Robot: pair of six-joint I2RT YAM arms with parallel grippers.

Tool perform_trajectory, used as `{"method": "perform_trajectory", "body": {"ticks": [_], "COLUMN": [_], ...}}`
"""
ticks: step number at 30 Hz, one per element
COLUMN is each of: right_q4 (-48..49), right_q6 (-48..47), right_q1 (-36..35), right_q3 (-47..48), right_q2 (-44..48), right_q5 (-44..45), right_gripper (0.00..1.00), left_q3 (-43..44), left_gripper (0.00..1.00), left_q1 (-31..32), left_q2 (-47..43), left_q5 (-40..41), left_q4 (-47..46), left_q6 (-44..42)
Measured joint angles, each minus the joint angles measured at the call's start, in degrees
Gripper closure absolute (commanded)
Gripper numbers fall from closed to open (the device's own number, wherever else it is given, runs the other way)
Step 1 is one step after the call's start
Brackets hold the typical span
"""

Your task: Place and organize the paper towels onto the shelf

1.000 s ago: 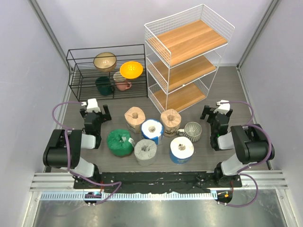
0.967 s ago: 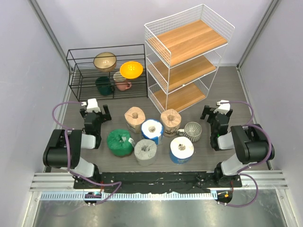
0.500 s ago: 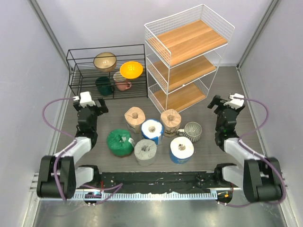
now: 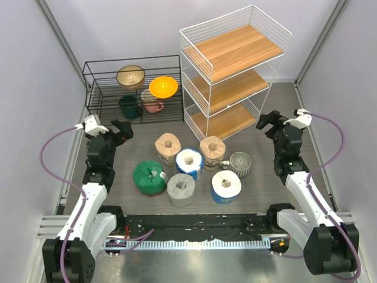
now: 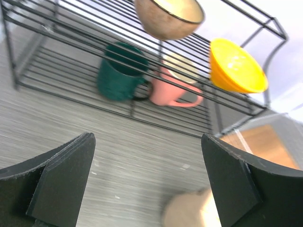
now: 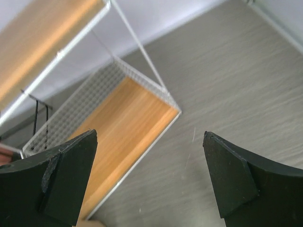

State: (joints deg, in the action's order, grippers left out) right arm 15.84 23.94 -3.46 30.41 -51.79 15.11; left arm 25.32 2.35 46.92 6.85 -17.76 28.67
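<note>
Six paper towel rolls stand on end on the table's middle: two tan (image 4: 168,148) (image 4: 212,152), two white in blue wrap (image 4: 189,163) (image 4: 226,187), one grey (image 4: 181,189), one green (image 4: 149,177). The white wire shelf (image 4: 234,73) with three wooden boards stands behind them, its boards bare. My left gripper (image 4: 121,132) is open and empty, raised left of the rolls; a tan roll (image 5: 191,210) shows blurred between its fingers. My right gripper (image 4: 266,122) is open and empty, raised right of the shelf's bottom board (image 6: 118,137).
A low black wire rack (image 4: 132,88) at the back left holds a tan bowl (image 5: 169,16), a yellow bowl (image 5: 236,66), a green mug (image 5: 118,78) and a pink mug (image 5: 173,92). A ribbed grey-white mug (image 4: 240,163) stands beside the right tan roll.
Both arms have unfolded and risen from their low rest poses. The left gripper moved up, the right gripper up and toward the shelf. The rolls have not moved.
</note>
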Motion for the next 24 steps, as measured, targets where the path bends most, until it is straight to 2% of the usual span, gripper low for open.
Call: {"method": "perform_trajectory", "body": {"ticks": [8, 17, 20, 24], "right_q4": [-12.4, -17.6, -20.0, -24.0], "right_q6": [3.7, 5.0, 5.1, 5.0], "right_q1": [0.0, -0.8, -4.7, -14.6], "right_q3": [3.5, 7.6, 9.0, 9.5], "right_q2": [-1.0, -3.5, -6.5, -7.5], "right_q5": [-6.2, -19.5, -20.8, -18.3], "right_gripper": [0.00, 0.00, 0.00, 0.00], "left_q3": [6.6, 6.3, 6.4, 8.5], "left_gripper": [0.00, 0.00, 0.00, 0.00], "left_q1": [0.0, 0.0, 0.5, 3.1], "left_q2": [-0.3, -1.5, -2.9, -2.8], "left_q5": [-4.0, -9.8, -10.2, -9.0], "left_q4": [12.3, 17.2, 19.1, 24.0], "left_q6": [7.6, 9.9, 9.6, 8.1]}}
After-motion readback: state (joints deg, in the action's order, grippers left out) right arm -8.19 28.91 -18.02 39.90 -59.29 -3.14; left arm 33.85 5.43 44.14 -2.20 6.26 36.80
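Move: The right hand's brown paper towel, the right one of two, lies about 20 cm left, 6 cm back and 16 cm below. The grey striped mug stands 10 cm left and 10 cm back of that hand; the bottom shelf board is 18 cm left and 9 cm ahead. From the left hand, the left brown paper towel is about 17 cm right, 1 cm back and 16 cm below; the green one is 9 cm right and 13 cm back. Leftward, slowly at first and then quickly, the right hand swings some 14 cm towards the right brown paper towel, sinking about 6 cm and drawing back slightly late on, while it turns about 30 degrees counter-clockwise and tips down. The left hand eases roughly 5 cm right and 3 cm back towards the left brown and green paper towels, tipping down and turning a little clockwise. Both grippers stay wide open and empty. ##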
